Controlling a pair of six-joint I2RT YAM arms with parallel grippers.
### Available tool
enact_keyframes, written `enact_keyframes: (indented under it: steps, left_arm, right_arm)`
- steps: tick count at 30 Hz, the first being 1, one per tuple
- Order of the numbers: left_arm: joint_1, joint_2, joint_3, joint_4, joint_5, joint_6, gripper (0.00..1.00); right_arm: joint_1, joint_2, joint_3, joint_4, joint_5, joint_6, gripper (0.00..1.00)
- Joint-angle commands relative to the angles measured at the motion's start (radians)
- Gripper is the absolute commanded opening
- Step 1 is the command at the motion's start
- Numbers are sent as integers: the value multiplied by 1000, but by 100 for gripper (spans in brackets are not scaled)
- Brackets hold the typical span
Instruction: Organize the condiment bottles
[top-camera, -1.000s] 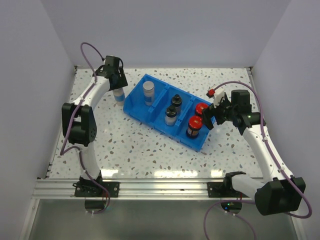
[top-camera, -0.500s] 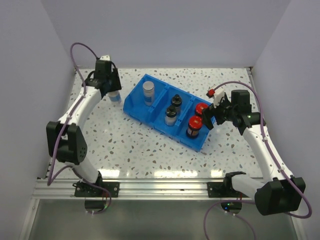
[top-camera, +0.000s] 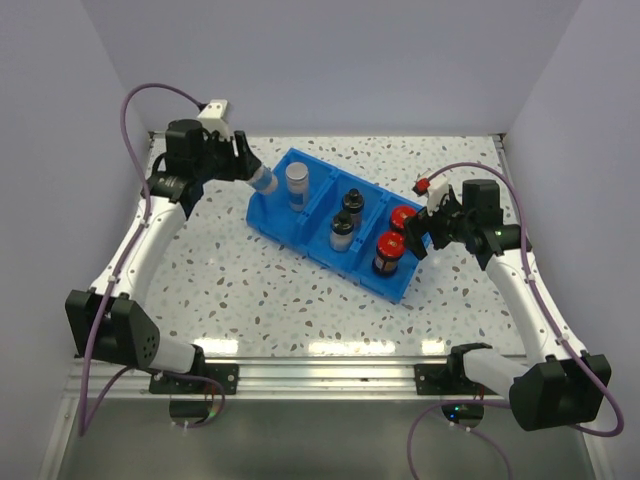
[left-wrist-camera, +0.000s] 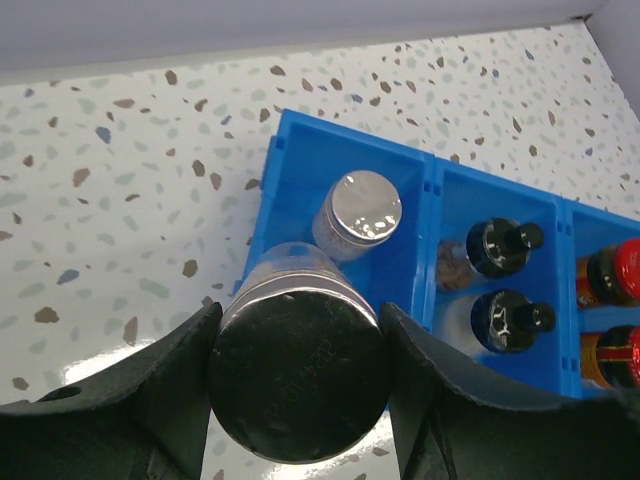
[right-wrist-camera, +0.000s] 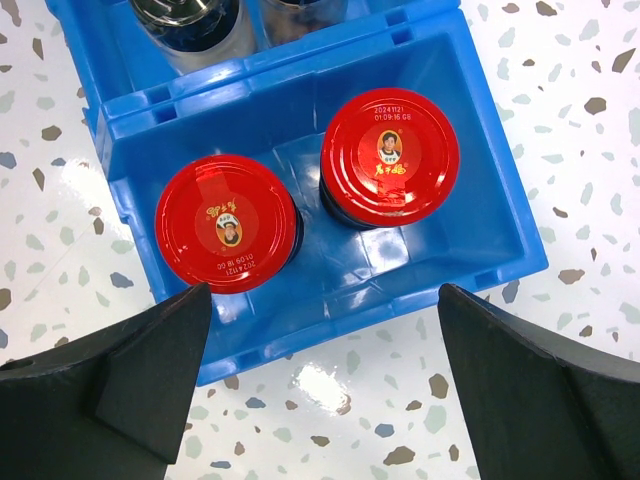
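My left gripper (top-camera: 245, 170) is shut on a clear silver-lidded jar (top-camera: 262, 180), held tilted in the air just left of the blue bin (top-camera: 300, 232); in the left wrist view the jar (left-wrist-camera: 298, 370) fills the space between the fingers. The other silver-lidded jar (top-camera: 297, 185) stands in the bin's left compartment. Two black-topped shakers (top-camera: 346, 220) stand in the middle one, two red-capped jars (top-camera: 395, 238) in the right one. My right gripper (top-camera: 418, 232) hangs open and empty over the bin's right end, above the red caps (right-wrist-camera: 390, 155).
The speckled white tabletop (top-camera: 260, 290) lies around the bin, with grey walls on three sides. The bin sits at a slant across the middle. An aluminium rail (top-camera: 310, 375) runs along the near edge.
My left arm has lifted the silver-lidded jar off the table and swung it right, toward the bin's left compartment. The right arm has not moved.
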Motion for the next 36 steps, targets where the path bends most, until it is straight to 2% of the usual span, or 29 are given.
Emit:
enact_keyframes:
  steps: [1, 8, 14, 17, 23, 27, 29, 32, 36]
  left_arm:
    - [-17, 22, -2, 49, 137, -6, 0]
    - [-83, 70, -22, 43, 134, 9, 0]
    - [-129, 126, -51, 41, 42, 27, 0]
    - [-144, 153, -59, 44, 0, 38, 4]
    - [-172, 189, -68, 50, -30, 44, 17]
    - [-178, 192, -89, 67, -47, 44, 33]
    - [-181, 194, -94, 70, -47, 47, 38]
    - [-181, 199, -103, 72, -55, 49, 52]
    - [-181, 186, -111, 75, -52, 57, 59]
  right_arm:
    - [-5, -5, -5, 24, 8, -16, 98]
    - [-6, 1, -5, 24, 14, -16, 99]
    - [-6, 3, -5, 24, 15, -18, 99]
    - [-5, 1, -6, 25, 15, -18, 99]
    - [-5, 3, -6, 25, 16, -19, 99]
    - [-6, 4, -6, 25, 18, -19, 99]
    - [-6, 3, -6, 24, 19, -21, 98]
    - [-6, 4, -6, 24, 21, -19, 98]
    - [-6, 4, -6, 25, 25, -21, 99]
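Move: The bottle gripped in my left hand is headed for the empty near half of the blue tray's left compartment, about 3 cm back, 7 cm to my right and 20 cm down. The light-capped bottle already in that compartment stands some 7 cm ahead and 11 cm right; the nearer dark-capped bottle is 9 cm back and 23 cm right. From my right hand, that empty spot lies roughly 13 cm ahead and 34 cm left, 15 cm down. Keeping the bottle pinched in my left hand, I carry it right and down together until I'm above the free near end of the left compartment, about 6 cm across. Then I go almost straight down, for some 14 cm of sinking in all and slowing towards the end, tipping the hand about 15 to 20 degrees further downwards and turning it slightly clockwise. ##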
